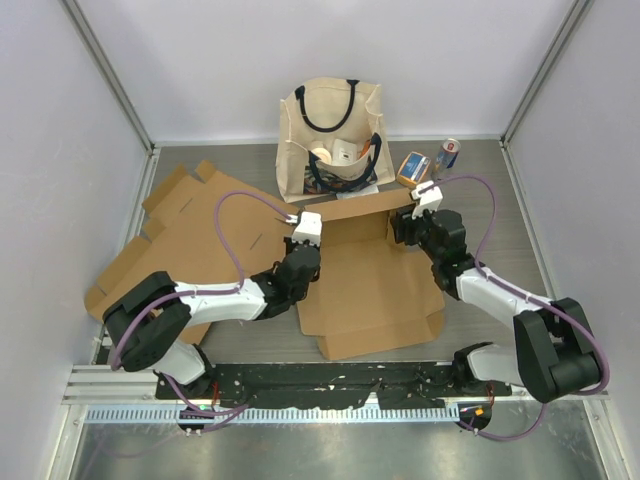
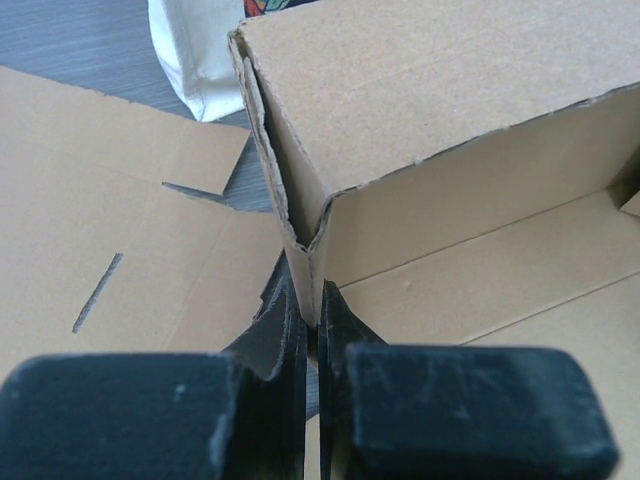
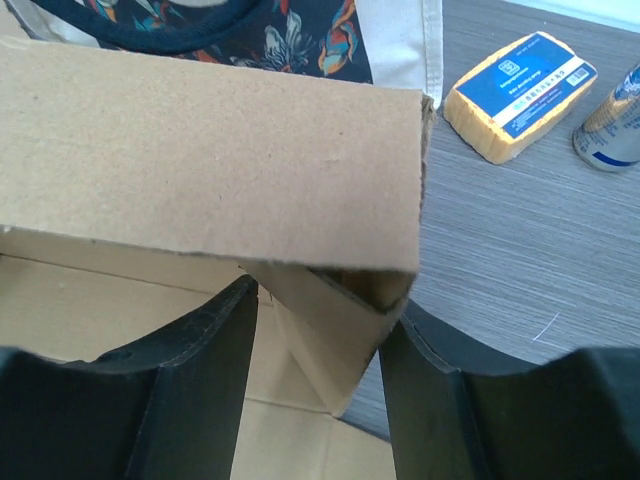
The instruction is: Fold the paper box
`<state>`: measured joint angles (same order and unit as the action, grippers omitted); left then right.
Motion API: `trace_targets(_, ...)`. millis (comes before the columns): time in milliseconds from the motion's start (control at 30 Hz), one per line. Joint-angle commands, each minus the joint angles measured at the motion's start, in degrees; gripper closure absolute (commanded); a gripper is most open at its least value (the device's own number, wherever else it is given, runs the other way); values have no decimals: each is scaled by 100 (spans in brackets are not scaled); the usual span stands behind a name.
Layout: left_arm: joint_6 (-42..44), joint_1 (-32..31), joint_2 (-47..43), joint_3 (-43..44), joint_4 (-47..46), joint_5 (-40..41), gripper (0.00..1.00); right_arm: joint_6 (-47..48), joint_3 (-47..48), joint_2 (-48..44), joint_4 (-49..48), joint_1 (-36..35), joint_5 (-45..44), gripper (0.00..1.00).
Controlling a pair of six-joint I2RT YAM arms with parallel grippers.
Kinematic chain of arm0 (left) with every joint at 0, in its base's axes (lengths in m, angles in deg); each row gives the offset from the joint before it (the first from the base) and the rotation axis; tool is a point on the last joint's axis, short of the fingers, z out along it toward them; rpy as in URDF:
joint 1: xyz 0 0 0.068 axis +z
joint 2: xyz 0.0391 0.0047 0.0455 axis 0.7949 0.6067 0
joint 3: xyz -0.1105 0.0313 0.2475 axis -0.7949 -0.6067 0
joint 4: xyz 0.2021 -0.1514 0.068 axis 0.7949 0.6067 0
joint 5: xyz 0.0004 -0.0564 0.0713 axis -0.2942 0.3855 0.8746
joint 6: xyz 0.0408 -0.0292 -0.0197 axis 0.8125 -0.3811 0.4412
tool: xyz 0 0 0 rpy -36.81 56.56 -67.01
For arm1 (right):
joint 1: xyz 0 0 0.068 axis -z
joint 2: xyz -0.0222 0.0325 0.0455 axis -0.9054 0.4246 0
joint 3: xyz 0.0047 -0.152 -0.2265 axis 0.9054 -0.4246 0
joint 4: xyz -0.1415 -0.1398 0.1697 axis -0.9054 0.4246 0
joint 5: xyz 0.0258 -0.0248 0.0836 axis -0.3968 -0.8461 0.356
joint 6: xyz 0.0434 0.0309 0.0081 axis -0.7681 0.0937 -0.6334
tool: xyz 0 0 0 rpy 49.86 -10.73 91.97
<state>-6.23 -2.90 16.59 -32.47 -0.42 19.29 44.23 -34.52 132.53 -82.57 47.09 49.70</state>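
Observation:
The paper box (image 1: pixel 372 285) is brown cardboard lying partly flat in the middle of the table, with its back wall (image 1: pixel 350 210) folded upright. My left gripper (image 1: pixel 301 236) is at the wall's left corner. In the left wrist view it (image 2: pixel 312 300) is shut on the box's vertical corner edge (image 2: pixel 300 215). My right gripper (image 1: pixel 411 224) is at the wall's right corner. Seen from the right wrist, that gripper (image 3: pixel 322 300) is open, its fingers on either side of a folded corner flap (image 3: pixel 340 320) under the raised wall (image 3: pixel 200 160).
A cream tote bag (image 1: pixel 330 140) stands just behind the box. A yellow sponge with a blue label (image 1: pixel 412 167) and a can (image 1: pixel 446 155) lie at the back right. Another flat cardboard sheet (image 1: pixel 190 240) covers the left side.

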Motion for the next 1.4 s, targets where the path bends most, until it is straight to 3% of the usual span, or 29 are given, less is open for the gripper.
trace_targets(0,-244,-132,-70,246,118,-345,100,-239,-90,-425,-635,-77,414,45)
trace_targets(67,-375,-140,-96,255,171,-415,100,-213,-99,-426,-688,-76,265,48)
trace_targets(167,-455,-132,-157,263,241,-485,100,-151,-64,-338,-627,-85,115,64)
trace_targets(200,-481,-140,-149,272,250,-494,100,-169,-38,-312,-618,-77,97,76)
trace_targets(300,-569,-140,-105,316,268,-468,100,-266,-99,-58,-845,-129,-61,99)
trace_targets(433,-797,-149,-79,614,592,-459,100,121,-178,373,-960,-507,-1421,99)
trace_targets(600,-991,-140,-166,747,945,-266,100,-116,-179,365,-787,-507,-2101,97)
trace_targets(633,-991,-140,-175,721,945,-222,100,-73,-126,383,-672,-516,-1866,94)
trace_targets(667,-956,-140,-175,720,953,-222,100,-11,-108,400,-671,-516,-1680,82)
trace_targets(767,-895,-140,-210,686,892,-248,100,209,-213,356,-854,-516,-1292,66)
trace_targets(867,-886,-140,-289,554,752,-310,100,341,-144,444,-881,-516,-1125,62)
trace_targets(933,-886,-149,-289,545,734,-345,100,446,-73,576,-820,-516,-1028,67)
trace_targets(1000,-947,-140,-289,597,803,-284,100,385,23,655,-811,-542,-1448,98)
trace_targets(1033,-1008,-140,-281,615,839,-222,100,385,67,751,-785,-629,-1998,99)
trace_targets(1100,-1227,-149,-272,667,953,-3,100,604,304,1188,-706,-1296,-4892,99)
trace_targets(1167,-1447,-149,-202,781,1190,120,100,359,410,1323,-741,-1465,-5921,99)
trace_targets(1233,-1650,-149,-149,817,1208,42,100,367,411,1288,-766,-1579,-5941,99)
trace_targets(1333,-1826,-149,-26,870,1261,-81,100,174,314,1078,-742,-1483,-5039,99)
trace_targets(1367,-1835,-149,0,879,1278,-99,100,139,288,1034,-654,-1457,-4749,94)
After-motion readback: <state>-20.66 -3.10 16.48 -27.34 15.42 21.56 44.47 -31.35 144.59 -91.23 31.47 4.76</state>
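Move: The right hand, its fingers half open around the raised wall's right corner, has that corner about 2 cm ahead, 1 cm to the right and a touch below. The yellow pack lies some 14 cm ahead and 4 cm right of the hand, the can about 16 cm ahead and 10 cm right, both low on the table. From the left hand, which already pinches the wall's left corner, the right corner is roughly 22 cm right and 6 cm ahead. The right fingers pinch the wall's right corner: the hand first lifts a good centimetre, then sinks while working right and slightly forward, about 2 cm. The fingers shut, slacken partway and shut again, and the hand swings nearly 30 degrees clockwise, most of it after the second closing. The left keeps its pinch on the left corner, tipping down slightly. ##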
